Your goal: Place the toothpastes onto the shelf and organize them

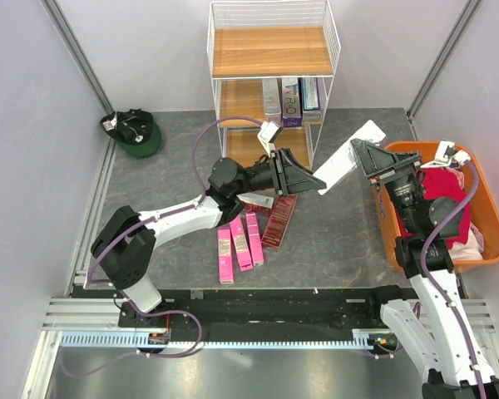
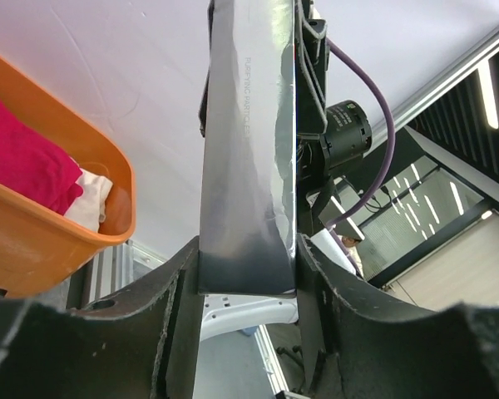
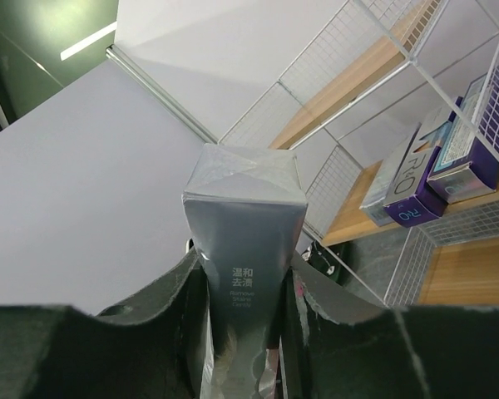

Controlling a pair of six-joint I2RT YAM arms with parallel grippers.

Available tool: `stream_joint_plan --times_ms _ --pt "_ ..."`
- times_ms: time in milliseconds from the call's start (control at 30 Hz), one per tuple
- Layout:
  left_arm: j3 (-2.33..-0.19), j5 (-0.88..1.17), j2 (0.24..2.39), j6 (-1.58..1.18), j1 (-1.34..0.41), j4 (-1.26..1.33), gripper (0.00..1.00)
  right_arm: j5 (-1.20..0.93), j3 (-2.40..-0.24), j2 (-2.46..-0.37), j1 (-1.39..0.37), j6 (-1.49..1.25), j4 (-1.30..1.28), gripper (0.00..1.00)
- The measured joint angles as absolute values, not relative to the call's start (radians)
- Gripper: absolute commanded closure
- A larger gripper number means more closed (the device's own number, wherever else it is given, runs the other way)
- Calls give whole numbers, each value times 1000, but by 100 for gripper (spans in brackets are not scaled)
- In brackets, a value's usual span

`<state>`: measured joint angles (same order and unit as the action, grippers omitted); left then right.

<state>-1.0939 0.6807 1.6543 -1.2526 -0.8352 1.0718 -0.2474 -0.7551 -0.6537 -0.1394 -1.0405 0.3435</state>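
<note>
A silver toothpaste box (image 1: 349, 158) hangs above the table in front of the shelf (image 1: 270, 51), held at both ends. My left gripper (image 1: 306, 178) is shut on its lower left end. In the left wrist view both fingers press the sides of the box (image 2: 248, 150), with the gripper (image 2: 248, 249) around its end. My right gripper (image 1: 373, 160) is shut on the upper right end, and the right wrist view shows the box (image 3: 245, 224) clamped in that gripper (image 3: 245, 262). Three silver and purple toothpastes (image 1: 291, 100) stand on the middle board. Pink boxes (image 1: 239, 241) and a dark red one (image 1: 279, 220) lie on the table.
An orange tub (image 1: 486, 249) holding red and white items sits at the right, behind my right arm. A green object (image 1: 135, 133) lies in the back left corner. The shelf's wire sides (image 3: 374, 50) and the boxes on it (image 3: 416, 179) are close ahead of my right wrist.
</note>
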Motion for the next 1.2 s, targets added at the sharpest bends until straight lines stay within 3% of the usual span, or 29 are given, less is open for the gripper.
stream_joint_plan --times_ms 167,333,567,767,1000,1200 --pt "-1085 665 1652 -1242 -834 1055 80 -242 -755 -656 -140 -1045 334 23" --pt "-971 633 1565 -1207 -800 1005 89 -236 -755 -661 -140 -1037 293 12" --pt "-732 576 1323 -1163 -680 909 96 -223 -754 -662 -140 -1028 280 10" --pt "-592 512 1045 -1077 -605 653 98 -215 -752 -685 -147 -1016 280 4" --pt "-578 366 702 -951 -577 298 98 -213 -742 -739 -157 -999 283 2" --pt "-579 281 631 -890 -570 102 98 -213 -733 -793 -162 -997 284 2"
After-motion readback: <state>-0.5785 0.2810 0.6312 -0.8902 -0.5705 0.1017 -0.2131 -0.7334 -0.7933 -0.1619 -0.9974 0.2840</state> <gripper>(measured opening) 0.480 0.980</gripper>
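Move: The left hand grips the near-left end of the toothpaste box; the empty place on the middle shelf lies about 28 cm ahead, 14 cm left and 11 cm below, with the three stored toothpastes 11 cm to the right of that place. Below the left hand by some 36 cm, the pink toothpastes lie level with it and 17 cm left, the red box 5 cm ahead and 5 cm left. From the right hand, still on the far end, the empty place is about 22 cm ahead, 23 cm left and 17 cm below. The right fingers spread wide and let go of the toothpaste box's far end, that hand then easing about 5 cm forward and 6 cm down. The left hand keeps its grip and carries the box some 20 cm left and 7 cm down, away from the right hand to above the pink toothpastes, swinging about 40 degrees counter-clockwise while its fingers dip towards level. ##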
